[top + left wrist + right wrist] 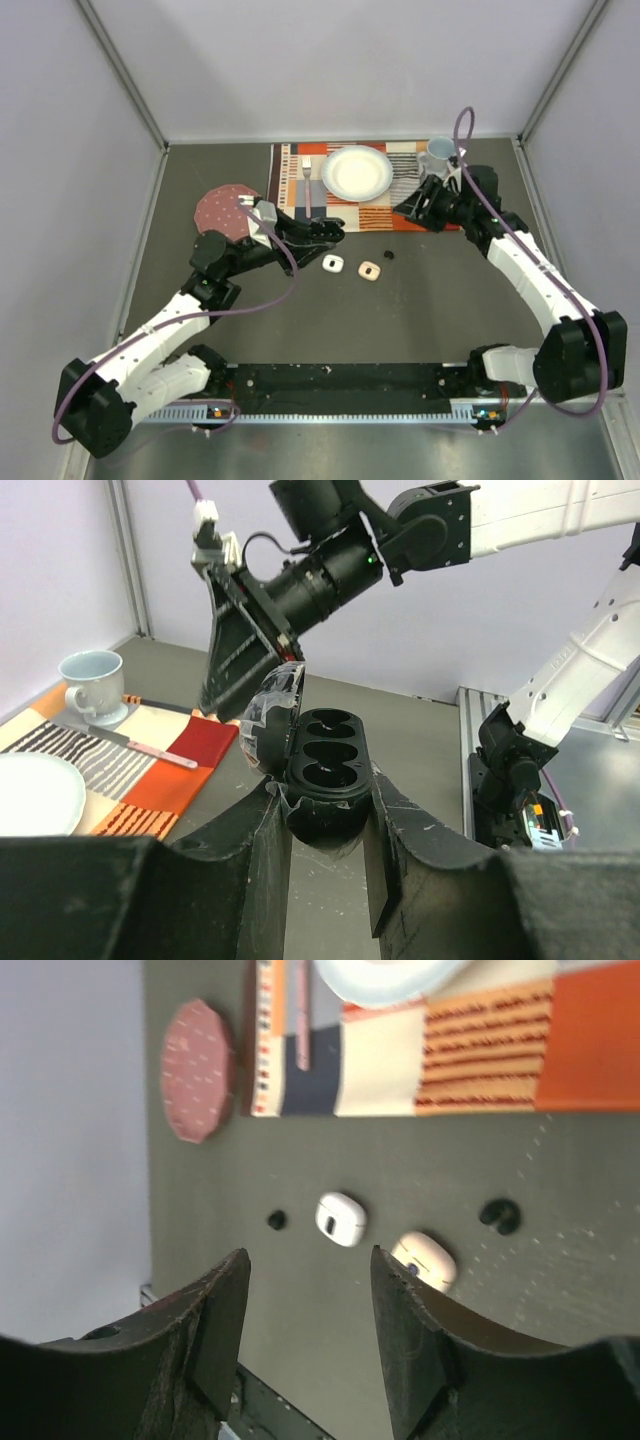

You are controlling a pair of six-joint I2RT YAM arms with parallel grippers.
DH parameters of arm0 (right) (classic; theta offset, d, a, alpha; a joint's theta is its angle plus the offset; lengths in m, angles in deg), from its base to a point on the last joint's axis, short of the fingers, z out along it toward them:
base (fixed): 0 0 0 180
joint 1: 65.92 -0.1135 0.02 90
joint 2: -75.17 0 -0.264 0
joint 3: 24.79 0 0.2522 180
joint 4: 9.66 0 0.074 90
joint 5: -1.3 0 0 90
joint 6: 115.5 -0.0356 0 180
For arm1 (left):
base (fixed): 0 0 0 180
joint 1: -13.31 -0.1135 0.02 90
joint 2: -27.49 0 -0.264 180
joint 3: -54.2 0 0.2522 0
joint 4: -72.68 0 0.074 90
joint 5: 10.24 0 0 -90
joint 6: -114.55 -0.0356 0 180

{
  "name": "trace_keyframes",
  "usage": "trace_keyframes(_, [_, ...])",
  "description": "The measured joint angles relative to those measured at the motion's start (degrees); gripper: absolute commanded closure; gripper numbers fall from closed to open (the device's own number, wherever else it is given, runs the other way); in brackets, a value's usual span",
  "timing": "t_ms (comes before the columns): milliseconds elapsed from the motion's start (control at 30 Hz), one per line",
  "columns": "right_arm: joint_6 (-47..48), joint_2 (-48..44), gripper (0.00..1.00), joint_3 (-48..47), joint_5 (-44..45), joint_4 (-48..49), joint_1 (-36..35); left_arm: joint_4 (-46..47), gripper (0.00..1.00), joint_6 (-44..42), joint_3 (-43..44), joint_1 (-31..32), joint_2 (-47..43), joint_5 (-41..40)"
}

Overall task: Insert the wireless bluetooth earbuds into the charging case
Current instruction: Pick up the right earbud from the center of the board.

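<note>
My left gripper (pixel 325 802) is shut on the base of a black charging case (pixel 328 765), held off the table. Its lid (pixel 268 720) is swung open and both sockets are empty. In the top view that left gripper (pixel 335 232) hangs just above a white case (pixel 333 263). My right gripper (pixel 305 1272) is open with nothing between its fingers, and sits raised near the placemat's front edge (pixel 412 208). Below it on the table lie a black earbud (pixel 499 1215), a smaller black bud (pixel 276 1220), the white case (pixel 341 1218) and a pale pink case (pixel 425 1260).
A striped placemat (pixel 300 190) at the back carries a white plate (pixel 357 172), a fork (pixel 307 180) and a pale blue cup (pixel 440 152). A speckled pink coaster (pixel 222 208) lies at the left behind the left arm. Walls enclose three sides.
</note>
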Motion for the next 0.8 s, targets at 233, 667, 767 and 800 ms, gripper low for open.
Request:
trace_keyframes(233, [5.2, 6.0, 0.52, 3.3, 0.1, -2.8, 0.4, -1.4, 1.0, -0.2, 0.0, 0.0, 0.1, -0.2])
trace_keyframes(667, [9.8, 11.8, 0.47, 3.3, 0.6, -3.4, 1.8, -1.9, 1.0, -0.2, 1.4, 0.0, 1.2, -0.4])
trace_keyframes(767, [10.5, 13.3, 0.49, 3.2, 0.6, -3.4, 1.9, -2.0, 1.0, -0.2, 1.4, 0.0, 1.2, -0.4])
trace_keyframes(800, [10.7, 13.6, 0.49, 3.2, 0.6, -3.4, 1.9, -2.1, 1.0, -0.2, 1.4, 0.0, 1.2, -0.4])
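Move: About 22 cm below the empty right hand lies the black right earbud, roughly 3 cm ahead and 3 cm to its left. The beige case sits some 5 cm nearer the base than that earbud and 5 cm farther left; the white case is about 18 cm left of the right hand and level with it. From the left hand, which holds the open black case, the earbud lies about 17 cm ahead, 19 cm to the right and 32 cm down. Sinking almost straight down by about 12 cm, quickly at first and then slower, the empty right hand closes in on the black earbud on the bare board beside the beige case. Its fingers tip some 20 degrees further downward and stay about half open, ending still well above the board without touching anything. ##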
